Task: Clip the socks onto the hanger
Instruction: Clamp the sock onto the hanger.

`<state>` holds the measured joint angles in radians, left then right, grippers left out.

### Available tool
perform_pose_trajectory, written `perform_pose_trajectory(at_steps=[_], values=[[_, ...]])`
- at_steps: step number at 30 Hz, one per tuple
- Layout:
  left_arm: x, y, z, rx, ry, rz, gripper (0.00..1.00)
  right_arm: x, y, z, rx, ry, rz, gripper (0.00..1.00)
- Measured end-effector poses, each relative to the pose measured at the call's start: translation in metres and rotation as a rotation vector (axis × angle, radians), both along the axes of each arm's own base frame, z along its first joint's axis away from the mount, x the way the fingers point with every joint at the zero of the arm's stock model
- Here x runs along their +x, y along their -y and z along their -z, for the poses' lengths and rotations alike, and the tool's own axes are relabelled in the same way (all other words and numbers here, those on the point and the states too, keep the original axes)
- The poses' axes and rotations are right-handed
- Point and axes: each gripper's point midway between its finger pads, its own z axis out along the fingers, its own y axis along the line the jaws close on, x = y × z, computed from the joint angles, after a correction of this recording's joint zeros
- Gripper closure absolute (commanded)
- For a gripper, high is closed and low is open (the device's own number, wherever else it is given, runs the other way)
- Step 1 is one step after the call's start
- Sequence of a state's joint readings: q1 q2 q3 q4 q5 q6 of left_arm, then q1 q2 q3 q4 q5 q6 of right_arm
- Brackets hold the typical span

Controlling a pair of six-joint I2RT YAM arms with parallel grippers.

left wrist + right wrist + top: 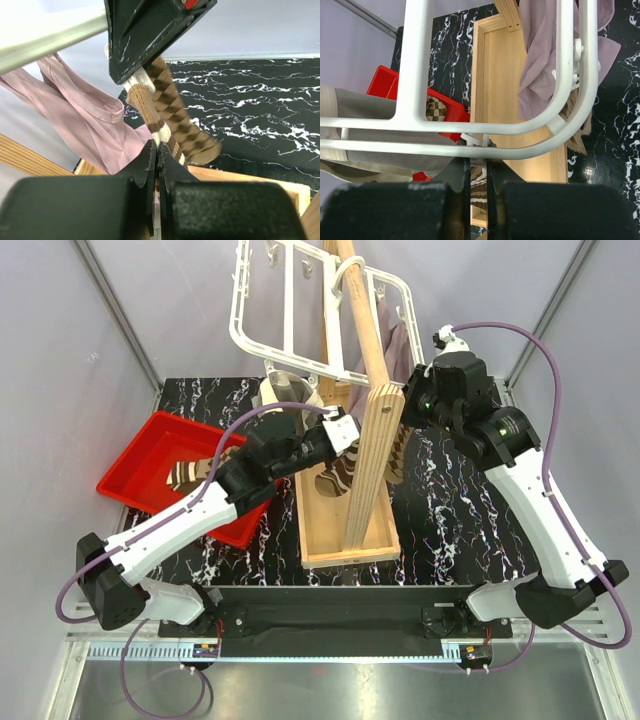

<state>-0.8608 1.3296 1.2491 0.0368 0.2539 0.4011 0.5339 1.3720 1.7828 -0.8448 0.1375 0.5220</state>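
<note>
The white hanger (262, 343) hangs tilted from the wooden pole. A brown-and-cream checkered sock (176, 119) dangles below it, also seen as the patterned sock (340, 475) beside the post. My left gripper (157, 150) is shut partway along that sock. My right gripper (481, 152) is shut on a small white clip peg (479, 139) under the hanger bars (415, 60), with the striped sock showing between its jaws. A mauve garment (540, 50) and a grey garment (370, 102) hang from the hanger. Another checkered sock (190, 472) lies in the red bin.
The wooden stand's post (375, 420) and its box base (345, 535) stand mid-table between the arms. A red bin (140, 465) sits at the left on the black marbled table (450, 510). Grey enclosure walls close in both sides.
</note>
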Motion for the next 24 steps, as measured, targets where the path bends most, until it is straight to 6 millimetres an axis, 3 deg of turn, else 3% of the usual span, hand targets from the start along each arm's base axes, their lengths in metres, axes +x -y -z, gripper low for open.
perform_pose_trajectory(at_steps=[8,11,12,14,16,20,21,22,24], values=[[-0.001,0.004,-0.01,-0.024,0.036,-0.026,1.0,-0.002,-0.006,0.004,0.034,-0.034,-0.006,1.0],[0.0,0.004,-0.011,-0.026,0.042,-0.033,1.0,-0.002,-0.007,0.004,0.044,-0.035,-0.007,0.8],[0.0,0.004,-0.011,-0.027,0.042,-0.033,1.0,-0.002,-0.008,0.004,0.05,-0.035,-0.009,0.65],[0.0,0.004,-0.011,-0.028,0.042,-0.033,1.0,-0.003,-0.009,0.004,0.058,-0.037,-0.016,0.49],[0.0,0.004,-0.011,-0.029,0.042,-0.033,0.86,-0.005,-0.01,0.006,0.061,-0.044,-0.025,0.36],[0.0,0.005,-0.012,-0.04,0.042,-0.035,0.73,-0.008,-0.01,0.012,0.056,-0.054,-0.031,0.33],[0.0,0.005,-0.011,-0.045,0.041,-0.035,0.67,-0.009,-0.009,0.013,0.055,-0.055,-0.031,0.32],[0.0,0.005,-0.011,-0.048,0.037,-0.037,0.53,-0.009,-0.009,0.013,0.055,-0.054,-0.03,0.32],[0.0,0.005,-0.01,-0.057,0.033,-0.046,0.45,-0.01,-0.008,0.014,0.054,-0.053,-0.027,0.3]])
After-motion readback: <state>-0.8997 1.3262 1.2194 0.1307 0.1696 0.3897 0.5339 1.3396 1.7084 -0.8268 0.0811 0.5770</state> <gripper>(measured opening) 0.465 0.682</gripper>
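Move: The open clip is pinched in the right fingertips, its jaws about 1 cm ahead, 1 cm left and 2 cm below that hand; the checkered sock hangs level with that hand, some 4 cm right and 10 cm below. From the left hand, holding the striped sock, the clip is about 4 cm ahead, 4 cm right and 2 cm up; the near wooden post is roughly 2 cm back and 6 cm right, the pink cloth some 10 cm ahead and 5 cm right. Raise the left gripper about 1 cm with the striped sock still pinched, keeping its cuff up at the clip, and hold there. Ease the right gripper about 1 cm left, then open its fingers wide to release the clip, sinking and drawing back roughly 1 cm. Just after, open the left fingers about halfway to free the sock, staying in place. ##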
